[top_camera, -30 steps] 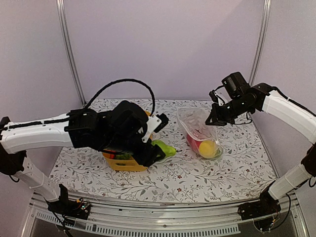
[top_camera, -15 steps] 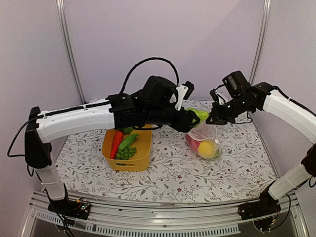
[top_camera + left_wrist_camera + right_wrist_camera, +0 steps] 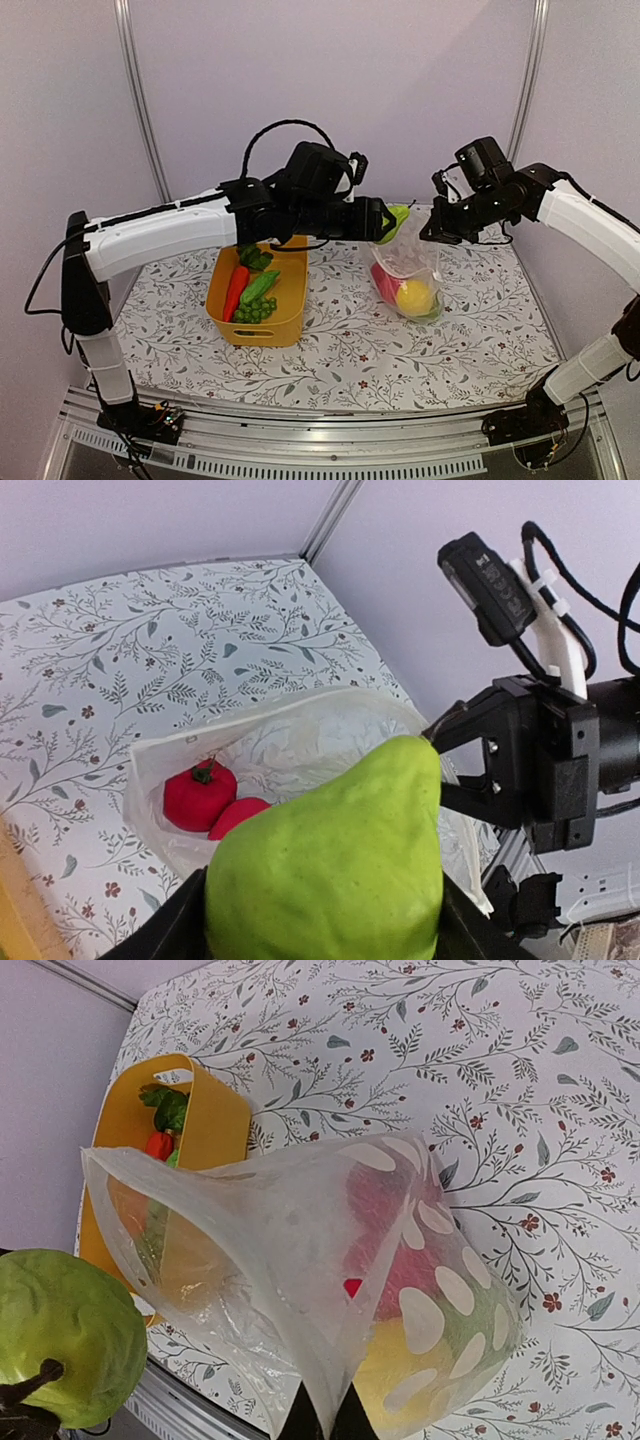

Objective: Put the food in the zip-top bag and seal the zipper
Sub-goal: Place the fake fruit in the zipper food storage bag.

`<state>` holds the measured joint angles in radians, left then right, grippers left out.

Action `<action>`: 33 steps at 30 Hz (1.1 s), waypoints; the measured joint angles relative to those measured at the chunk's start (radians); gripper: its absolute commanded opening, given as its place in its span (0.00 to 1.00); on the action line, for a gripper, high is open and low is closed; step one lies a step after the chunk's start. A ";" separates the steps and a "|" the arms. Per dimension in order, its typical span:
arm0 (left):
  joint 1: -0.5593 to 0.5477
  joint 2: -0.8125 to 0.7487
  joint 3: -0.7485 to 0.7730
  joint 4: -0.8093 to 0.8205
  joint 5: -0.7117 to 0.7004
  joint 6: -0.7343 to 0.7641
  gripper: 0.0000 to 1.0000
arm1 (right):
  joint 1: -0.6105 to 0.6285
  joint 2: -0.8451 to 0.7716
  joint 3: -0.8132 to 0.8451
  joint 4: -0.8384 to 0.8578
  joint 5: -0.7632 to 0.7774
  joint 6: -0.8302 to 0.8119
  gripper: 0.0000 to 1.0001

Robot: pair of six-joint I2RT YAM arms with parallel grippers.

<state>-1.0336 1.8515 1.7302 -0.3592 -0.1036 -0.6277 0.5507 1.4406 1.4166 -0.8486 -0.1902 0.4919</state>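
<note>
My left gripper [image 3: 320, 920] is shut on a pale green pear [image 3: 330, 860], held just above the open mouth of the dotted zip-top bag [image 3: 290, 730]. In the top view the pear [image 3: 397, 220] hangs at the bag's [image 3: 405, 262] upper rim. My right gripper [image 3: 325, 1415] is shut on the bag's edge [image 3: 300, 1260] and holds it raised. Inside lie two red pieces [image 3: 195, 795] and a yellow lemon [image 3: 413, 297]. The zipper is not distinct; the mouth gapes open. A carrot [image 3: 236, 290], cucumber [image 3: 258, 287] and bumpy green cluster [image 3: 255, 312] lie in the tub.
The yellow tub [image 3: 292, 300] stands left of the bag on the floral tablecloth [image 3: 470, 330], under my left forearm. Dark leafy greens [image 3: 250, 258] sit at its far end. Walls close in behind and on the right.
My left arm swung from the tub rightward and up, carrying the pear to the bag's mouth. My right gripper lifted the bag's rim slightly.
</note>
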 measured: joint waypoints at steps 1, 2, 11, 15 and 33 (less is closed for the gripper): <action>0.001 0.013 0.030 -0.021 0.003 -0.013 0.31 | 0.000 -0.003 0.000 0.010 0.006 0.006 0.00; 0.003 0.032 0.070 -0.045 0.006 -0.026 0.30 | 0.000 -0.006 0.000 0.019 0.014 0.010 0.00; 0.047 0.207 0.333 -0.182 0.071 -0.153 0.18 | 0.000 -0.037 0.000 0.101 0.073 0.032 0.00; 0.055 0.244 0.336 -0.218 0.100 -0.201 0.14 | 0.000 -0.037 -0.019 0.147 0.084 0.040 0.00; 0.150 0.396 0.378 -0.195 0.329 -0.557 0.54 | 0.006 -0.027 -0.102 0.230 0.029 0.049 0.00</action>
<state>-0.8837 2.2471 2.1078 -0.5545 0.2253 -1.1847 0.5564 1.4132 1.3144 -0.6189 -0.1616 0.5411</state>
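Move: The left hand holds the green pear; the zip-top bag's open mouth lies about 6 cm ahead of it, 4 cm to its right and 9 cm below. The right gripper pinches the mouth's rim about 9 cm to the left hand's right, 3 cm ahead and 6 cm lower; the yellow fruit in the bag is 4 cm ahead, 6 cm right and some 20 cm down. From the right hand, the mouth's middle is about 6 cm left, 3 cm ahead and 3 cm below. Still gripping the pear, the left hand first eases forward and to the right with a small lift, then sinks about 11 cm into the bag's mouth while edging farther forward, the wrist tipping some 35–40 degrees more nose-down so that the pear goes in past the rim. The right hand keeps its shut pinch on the rim, rising about 3 cm and coming most of the way back down, to end some 2 cm farther forward. ##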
